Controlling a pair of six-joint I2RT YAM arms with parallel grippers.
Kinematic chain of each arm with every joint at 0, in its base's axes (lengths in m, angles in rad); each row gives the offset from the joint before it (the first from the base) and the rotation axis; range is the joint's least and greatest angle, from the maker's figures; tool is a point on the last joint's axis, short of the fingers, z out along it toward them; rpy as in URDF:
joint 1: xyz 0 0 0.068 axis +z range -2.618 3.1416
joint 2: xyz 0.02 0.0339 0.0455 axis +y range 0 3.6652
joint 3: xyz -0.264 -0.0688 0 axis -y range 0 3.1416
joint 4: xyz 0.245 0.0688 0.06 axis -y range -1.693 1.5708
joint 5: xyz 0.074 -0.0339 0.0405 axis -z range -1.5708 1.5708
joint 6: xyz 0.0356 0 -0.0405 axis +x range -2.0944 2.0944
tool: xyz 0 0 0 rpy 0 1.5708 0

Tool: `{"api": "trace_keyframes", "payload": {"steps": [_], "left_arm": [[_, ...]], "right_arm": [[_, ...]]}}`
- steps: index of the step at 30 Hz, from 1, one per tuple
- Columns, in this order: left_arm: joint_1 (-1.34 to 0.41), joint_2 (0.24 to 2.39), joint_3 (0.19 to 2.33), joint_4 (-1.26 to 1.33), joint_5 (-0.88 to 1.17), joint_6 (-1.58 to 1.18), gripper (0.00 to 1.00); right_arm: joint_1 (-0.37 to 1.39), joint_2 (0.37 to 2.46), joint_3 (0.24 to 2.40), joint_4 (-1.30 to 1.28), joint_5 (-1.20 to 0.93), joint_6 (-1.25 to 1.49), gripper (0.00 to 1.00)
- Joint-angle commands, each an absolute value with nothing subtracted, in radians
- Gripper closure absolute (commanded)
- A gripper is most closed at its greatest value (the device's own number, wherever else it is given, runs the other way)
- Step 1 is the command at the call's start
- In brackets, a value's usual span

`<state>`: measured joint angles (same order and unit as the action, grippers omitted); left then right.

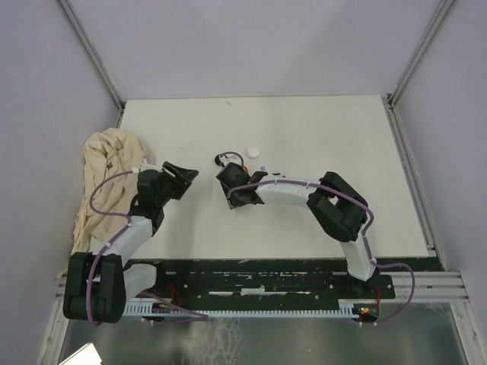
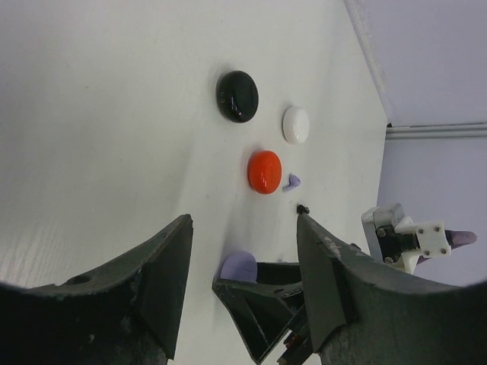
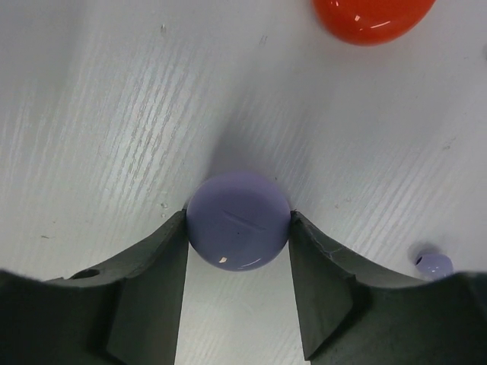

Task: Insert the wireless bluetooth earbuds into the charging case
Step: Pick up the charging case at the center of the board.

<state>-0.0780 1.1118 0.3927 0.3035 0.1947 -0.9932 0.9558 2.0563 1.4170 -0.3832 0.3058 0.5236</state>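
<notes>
My right gripper [image 3: 238, 228] is down on the white table with both fingertips touching the sides of a round lilac charging case [image 3: 237, 213], shut on it. A tiny lilac earbud [image 3: 434, 265] lies just to its right, and a red case [image 3: 373, 19] lies beyond. In the left wrist view the lilac case [image 2: 238, 266] shows in front of the right gripper [image 2: 262, 304]. Further off are the red case [image 2: 265, 171], a black case [image 2: 237, 96], a white case [image 2: 296, 125], the lilac earbud [image 2: 291, 182] and a black earbud [image 2: 302, 208]. My left gripper [image 2: 243, 220] hangs open with nothing in it.
A crumpled beige cloth [image 1: 106, 179] lies at the table's left edge beside my left arm. The white case [image 1: 253, 152] sits behind my right gripper [image 1: 230, 185]. Lilac walls close the table in on the left, back and right.
</notes>
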Motion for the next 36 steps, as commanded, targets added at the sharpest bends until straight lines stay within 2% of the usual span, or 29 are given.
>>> {"api": "trace_keyframes", "payload": {"steps": [1, 5, 9, 13, 16, 25, 36], "left_arm": [[-0.072, 1.115, 0.393, 0.372, 0.233, -0.981, 0.37], [-0.072, 1.174, 0.403, 0.445, 0.333, -0.992, 0.37], [-0.072, 1.319, 0.427, 0.584, 0.556, -1.039, 0.37], [-0.072, 1.462, 0.422, 0.771, 0.7, -1.114, 0.37], [-0.074, 1.512, 0.434, 0.817, 0.759, -1.127, 0.37], [-0.089, 1.513, 0.45, 0.815, 0.827, -1.127, 0.37], [-0.19, 1.516, 0.469, 0.802, 0.807, -1.088, 0.37]], "right_arm": [[0.962, 2.027, 1.408, -0.396, 0.334, 0.508, 0.65], [0.96, 1.958, 1.327, -0.276, 0.337, 0.383, 0.74], [0.958, 1.864, 1.224, -0.116, 0.311, 0.213, 0.78], [0.945, 1.775, 1.147, -0.004, 0.194, 0.062, 0.8], [0.923, 1.72, 1.109, 0.037, 0.068, -0.019, 0.81], [0.805, 1.681, 1.11, -0.003, -0.271, -0.156, 0.84], [0.788, 1.713, 1.176, -0.091, -0.387, -0.199, 0.85]]}}
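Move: The purple charging case is already between the right fingers, still down by the board. The open left gripper hangs about 12 cm left of the right hand, 3 cm farther out and 10 cm higher, so the case lies 12 cm right, 3 cm back and 10 cm below the left hand. From the right hand, the red case is about 7 cm ahead and 1 cm right, the black case 11 cm ahead and 4 cm left, and a purple earbud roughly 9 cm right, level with it. Keeping the purple case pinched, with the squeeze tightening, the right hand lifts it about 8 cm, swinging counter-clockwise some 40 degrees and tipping its fingers up a little. The left hand comes right about 10 cm towards the case, dipping 3 cm and rising again, then easing back slightly; it turns clockwise some 35 degrees and rolls its left side down, fingers staying open. ##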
